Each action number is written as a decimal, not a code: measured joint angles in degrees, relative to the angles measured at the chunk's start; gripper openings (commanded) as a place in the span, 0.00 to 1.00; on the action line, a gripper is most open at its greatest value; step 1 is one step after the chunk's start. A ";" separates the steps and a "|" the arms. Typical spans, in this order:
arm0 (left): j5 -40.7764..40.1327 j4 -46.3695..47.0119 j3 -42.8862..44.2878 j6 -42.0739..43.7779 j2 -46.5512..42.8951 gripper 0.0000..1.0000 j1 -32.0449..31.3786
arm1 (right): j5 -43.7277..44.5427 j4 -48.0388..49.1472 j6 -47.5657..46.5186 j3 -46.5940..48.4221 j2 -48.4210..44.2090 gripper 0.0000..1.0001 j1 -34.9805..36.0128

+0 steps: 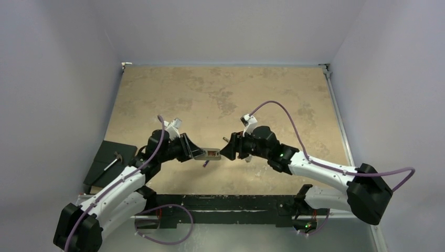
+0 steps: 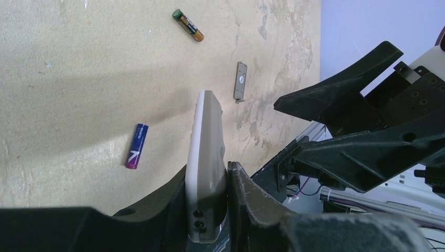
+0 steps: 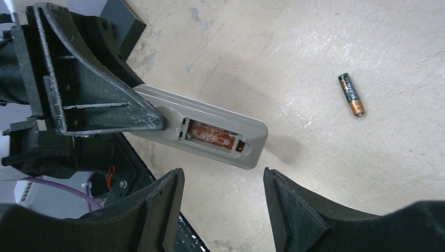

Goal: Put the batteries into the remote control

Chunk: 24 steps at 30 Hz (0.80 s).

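Observation:
My left gripper point(image 2: 207, 169) is shut on the remote control point(image 2: 206, 136) and holds it flat above the table. In the right wrist view the remote control point(image 3: 168, 107) shows its grey back, and its open recess point(image 3: 211, 134) bares a brown board with no battery in it. My right gripper point(image 3: 223, 197) is open and empty, just short of the remote's free end, and the two grippers face each other in the top view point(image 1: 226, 151). The purple-blue battery point(image 2: 136, 146) lies on the table below the remote. Farther off lies the brown battery with a gold end point(image 3: 351, 94).
A small flat grey cover piece point(image 2: 240, 80) lies on the tan table beyond the remote. A black box point(image 1: 107, 163) sits at the table's left edge near the left arm. A black rail point(image 1: 225, 202) runs along the near edge. Walls enclose the table.

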 measured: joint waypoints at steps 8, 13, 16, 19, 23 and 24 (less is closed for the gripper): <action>-0.57 -6.19 4.66 3.06 -3.06 0.00 -0.02 | 2.56 -5.25 -1.88 0.04 -4.09 0.66 -0.11; 1.75 -8.02 6.93 3.78 -3.63 0.00 -0.02 | 3.17 -9.18 -2.86 0.31 -6.67 0.66 -0.13; 3.34 -9.01 6.99 3.30 -5.22 0.00 -0.02 | 4.24 -11.72 -3.41 0.50 -8.66 0.66 -0.15; 4.31 -9.86 6.99 2.16 -7.69 0.00 -0.02 | 4.63 -13.88 -3.58 0.50 -10.86 0.66 -0.17; 5.75 -8.57 6.01 -0.72 -10.62 0.00 -0.02 | 5.20 -16.24 -3.58 0.50 -13.40 0.66 -0.22; 6.14 -7.91 5.18 -1.55 -11.08 0.00 -0.02 | 5.42 -16.70 -3.54 0.50 -13.79 0.66 -0.22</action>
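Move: The right hand is empty. The copper-topped battery lies on the table about 7 cm ahead of it, neither left nor right, some 13 cm below. The held remote's middle is about 8 cm left and 1 cm back, roughly level. The blue battery is 9 cm left and 3 cm back, the loose cover 9 cm right and level ahead, both on the table. From the left hand, the copper-topped battery is 8 cm ahead and 11 cm right, 11 cm down. Keeping its pinch on the remote, the left hand lifts it about 6.5 cm, then also draws back some 2.5 cm over the latter half, with a slight tilt. The right hand, fingers staying parted and touching nothing visible, backs off to the right by about 4.5 cm, away from the remote's open compartment, easing up and slightly back. ##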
